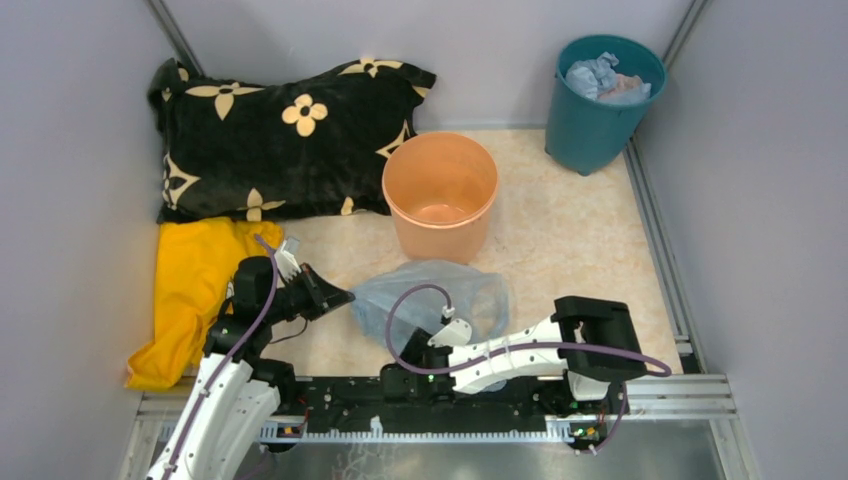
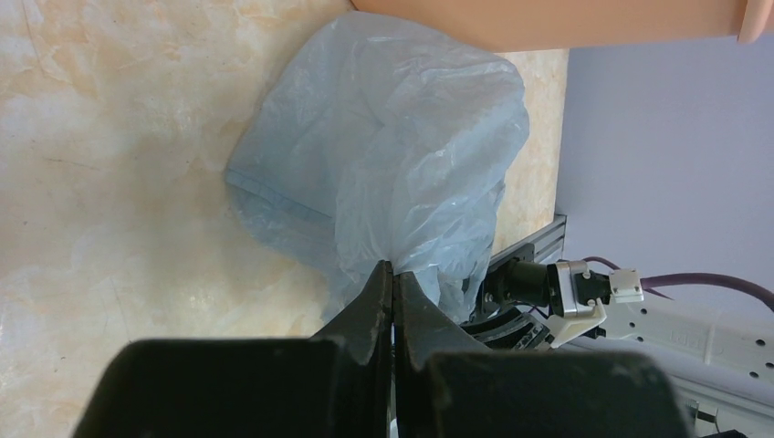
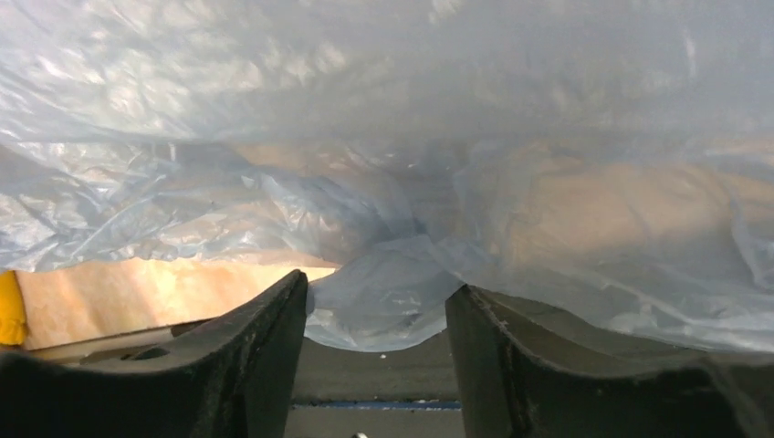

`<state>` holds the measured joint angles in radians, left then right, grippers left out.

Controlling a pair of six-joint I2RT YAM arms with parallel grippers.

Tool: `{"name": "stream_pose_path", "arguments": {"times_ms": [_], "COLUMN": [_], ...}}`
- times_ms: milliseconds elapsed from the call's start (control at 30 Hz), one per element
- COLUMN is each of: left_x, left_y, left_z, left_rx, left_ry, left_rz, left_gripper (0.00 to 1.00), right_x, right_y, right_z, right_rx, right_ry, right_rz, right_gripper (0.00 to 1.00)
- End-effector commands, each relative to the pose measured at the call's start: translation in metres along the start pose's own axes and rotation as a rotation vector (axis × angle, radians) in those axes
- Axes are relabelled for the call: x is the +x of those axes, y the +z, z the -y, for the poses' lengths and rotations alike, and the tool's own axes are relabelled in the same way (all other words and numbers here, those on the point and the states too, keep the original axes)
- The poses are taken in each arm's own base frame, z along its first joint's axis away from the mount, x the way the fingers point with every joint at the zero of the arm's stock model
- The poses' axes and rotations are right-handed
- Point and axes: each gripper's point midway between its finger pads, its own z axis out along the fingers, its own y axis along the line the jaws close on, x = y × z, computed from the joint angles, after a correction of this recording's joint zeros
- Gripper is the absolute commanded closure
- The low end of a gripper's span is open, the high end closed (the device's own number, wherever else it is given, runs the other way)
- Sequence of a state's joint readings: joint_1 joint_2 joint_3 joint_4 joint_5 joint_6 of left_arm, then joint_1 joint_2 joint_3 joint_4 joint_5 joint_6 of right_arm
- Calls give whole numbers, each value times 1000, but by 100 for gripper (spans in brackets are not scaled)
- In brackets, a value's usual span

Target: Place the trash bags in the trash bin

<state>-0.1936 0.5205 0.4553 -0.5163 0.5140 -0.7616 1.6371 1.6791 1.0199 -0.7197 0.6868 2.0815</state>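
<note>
A pale blue see-through trash bag [image 1: 445,298] lies crumpled on the floor just in front of the peach-orange trash bin [image 1: 440,190], which stands upright. My left gripper [image 1: 338,297] is at the bag's left edge. In the left wrist view it [image 2: 394,266] is shut, with the film of the bag [image 2: 402,137] gathered and pinched at its tips. My right gripper [image 1: 405,352] reaches in low from the near side. Its jaws [image 3: 376,297] stand open with a hanging fold of the bag [image 3: 383,182] between them.
A dark teal bucket [image 1: 600,105] holding crumpled blue film [image 1: 605,78] stands at the back right. A black flowered pillow [image 1: 290,135] lies at the back left, a yellow cloth [image 1: 195,290] along the left wall. Grey walls close in three sides.
</note>
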Motion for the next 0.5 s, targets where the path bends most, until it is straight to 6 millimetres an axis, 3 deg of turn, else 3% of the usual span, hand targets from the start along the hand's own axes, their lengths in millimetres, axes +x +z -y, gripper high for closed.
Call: {"name": "stream_pose_path", "arguments": {"times_ms": [0,67,167,467], "left_x": [-1,-2,-2,-15], "left_y": [-1,-1,-1,-6], "left_z": [1,1,1,13], "left_rx": [10,6,3,2], "left_ry": [15,12,13,50], "left_rz": [4,7,11,28], "left_gripper": [100,100,100,100], "right_x": [-8,-14,-26,-69], "right_y": [-1,-5,-14,-70], "right_z": [-16,-15,-14,-2], "right_rx": [-20,-19,-35,-235], "right_ry": [323,304,265,146], "right_rz": [4,17,35,-21], "right_gripper": [62,84,99,100]}}
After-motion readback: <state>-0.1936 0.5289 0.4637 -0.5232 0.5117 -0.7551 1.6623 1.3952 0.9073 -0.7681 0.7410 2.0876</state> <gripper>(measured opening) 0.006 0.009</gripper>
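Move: The trash bag's loose near edge lies between the right hand's open fingers, about 1 cm ahead of their midpoint and level with it. The bag's body centres roughly 9 cm ahead, 3 cm to the right and 3 cm above; the orange bin stands some 27 cm ahead, 5 cm to the right, its middle 6 cm higher. From the left hand, that near edge is about 11 cm back, 12 cm to the right and 10 cm below. Nearly in place at first, the right hand shuts its part-open fingers and pinches the bag's near edge between the tips, then rises quickly about 5 cm while drawing some 3 cm to the right, away from the left hand sideways, with a slight tilt. The left hand stays put, keeping its pinch on the bag's left corner. ##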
